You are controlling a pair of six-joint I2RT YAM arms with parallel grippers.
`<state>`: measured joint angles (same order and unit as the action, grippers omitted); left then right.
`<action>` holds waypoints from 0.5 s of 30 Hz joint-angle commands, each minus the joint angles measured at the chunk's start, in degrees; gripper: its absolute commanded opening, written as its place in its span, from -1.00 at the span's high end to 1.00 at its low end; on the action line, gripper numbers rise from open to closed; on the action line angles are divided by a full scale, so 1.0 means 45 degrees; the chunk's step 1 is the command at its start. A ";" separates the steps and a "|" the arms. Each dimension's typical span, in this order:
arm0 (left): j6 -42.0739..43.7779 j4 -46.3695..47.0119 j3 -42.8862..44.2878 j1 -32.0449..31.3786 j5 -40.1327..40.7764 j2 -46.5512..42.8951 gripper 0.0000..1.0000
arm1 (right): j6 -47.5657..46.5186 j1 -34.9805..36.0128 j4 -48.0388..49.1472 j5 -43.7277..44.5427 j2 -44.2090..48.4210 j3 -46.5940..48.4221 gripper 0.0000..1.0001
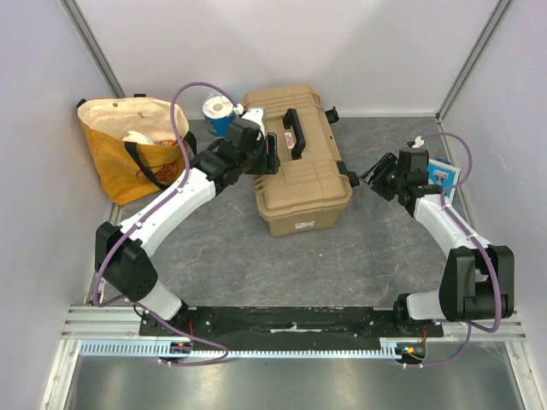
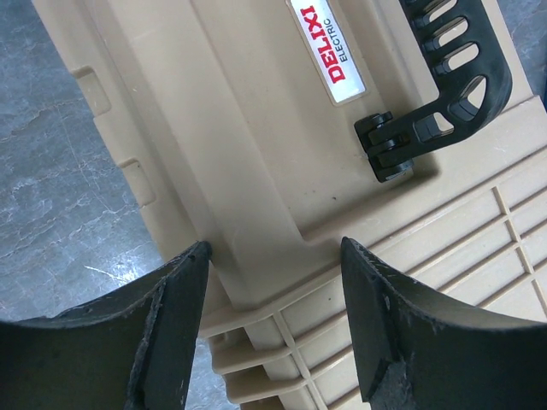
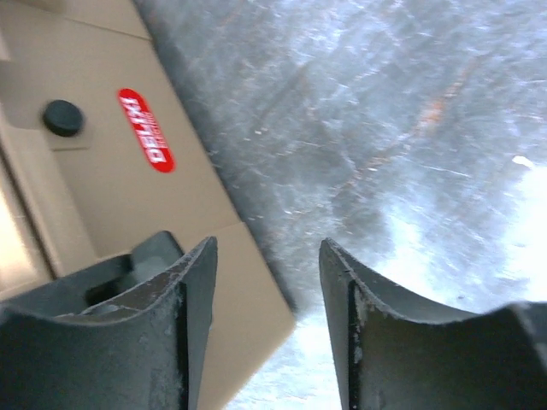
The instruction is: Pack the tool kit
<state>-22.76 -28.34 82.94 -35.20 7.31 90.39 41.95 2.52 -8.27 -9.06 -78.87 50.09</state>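
The tan ribbed toolbox [image 1: 299, 162] stands shut in the middle of the table, its black handle [image 1: 295, 132] lying flat on the lid. My left gripper [image 1: 272, 154] hovers over the lid's left edge, jaws open. In the left wrist view the fingers straddle the ribbed lid rim [image 2: 273, 307] of the toolbox [image 2: 256, 128], beside the handle hinge [image 2: 389, 145]. My right gripper [image 1: 372, 175] is open just off the box's right side. In the right wrist view its gap [image 3: 269, 243] holds nothing, and a black latch [image 3: 128, 265] shows by the left finger. No loose tools are visible.
A yellow cloth bag [image 1: 132, 149] stands at the back left. A blue-and-white roll [image 1: 218, 113] sits behind the left arm. A flat blue-white packet [image 1: 443, 171] lies by the right wall, behind the right arm. Grey walls close in on three sides.
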 commanded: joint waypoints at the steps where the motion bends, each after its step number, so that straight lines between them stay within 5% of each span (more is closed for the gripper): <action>1: 0.1035 -0.1398 -0.0735 -0.0186 -0.0668 0.1105 -0.38 | -0.1645 0.0123 -0.2398 0.1544 -0.0148 0.1191 -0.09; 7: 0.1191 -0.1418 -0.0930 -0.0185 -0.0745 0.1183 -0.38 | -0.3345 0.0414 -0.3551 0.1407 -0.1416 0.2872 0.31; 15: 0.1406 -0.1418 -0.1184 -0.0185 -0.0824 0.1105 -0.38 | -0.4264 0.1879 -0.4059 0.1935 -0.2862 0.3889 0.56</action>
<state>-21.10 -27.11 82.19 -35.20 6.92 90.28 26.26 8.64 -24.01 -1.28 -89.06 63.99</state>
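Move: The near latch, still sticking out from the case's right side, lies about 5 cm left of the right hand, level with it fore-and-aft and some 1 cm lower. The far latch is roughly 14 cm farther out and 9 cm to the left at about the same height; the case handle is some 10 cm ahead, 17 cm left and 5 cm up. From the left hand, the near latch is about 18 cm right, 2 cm back and 9 cm below. With the left hand's fingertips kept still on the case lid, the right hand swings a good 1 cm right, clear of the near latch, then comes back left towards it while sinking, ending about 2 cm lower beside the latch. The fingers close from over half open to a narrow gap, and the hand rolls left side down some 20 degrees, turning slightly counter-clockwise and tipping down. No touch on the latch can be made out. ##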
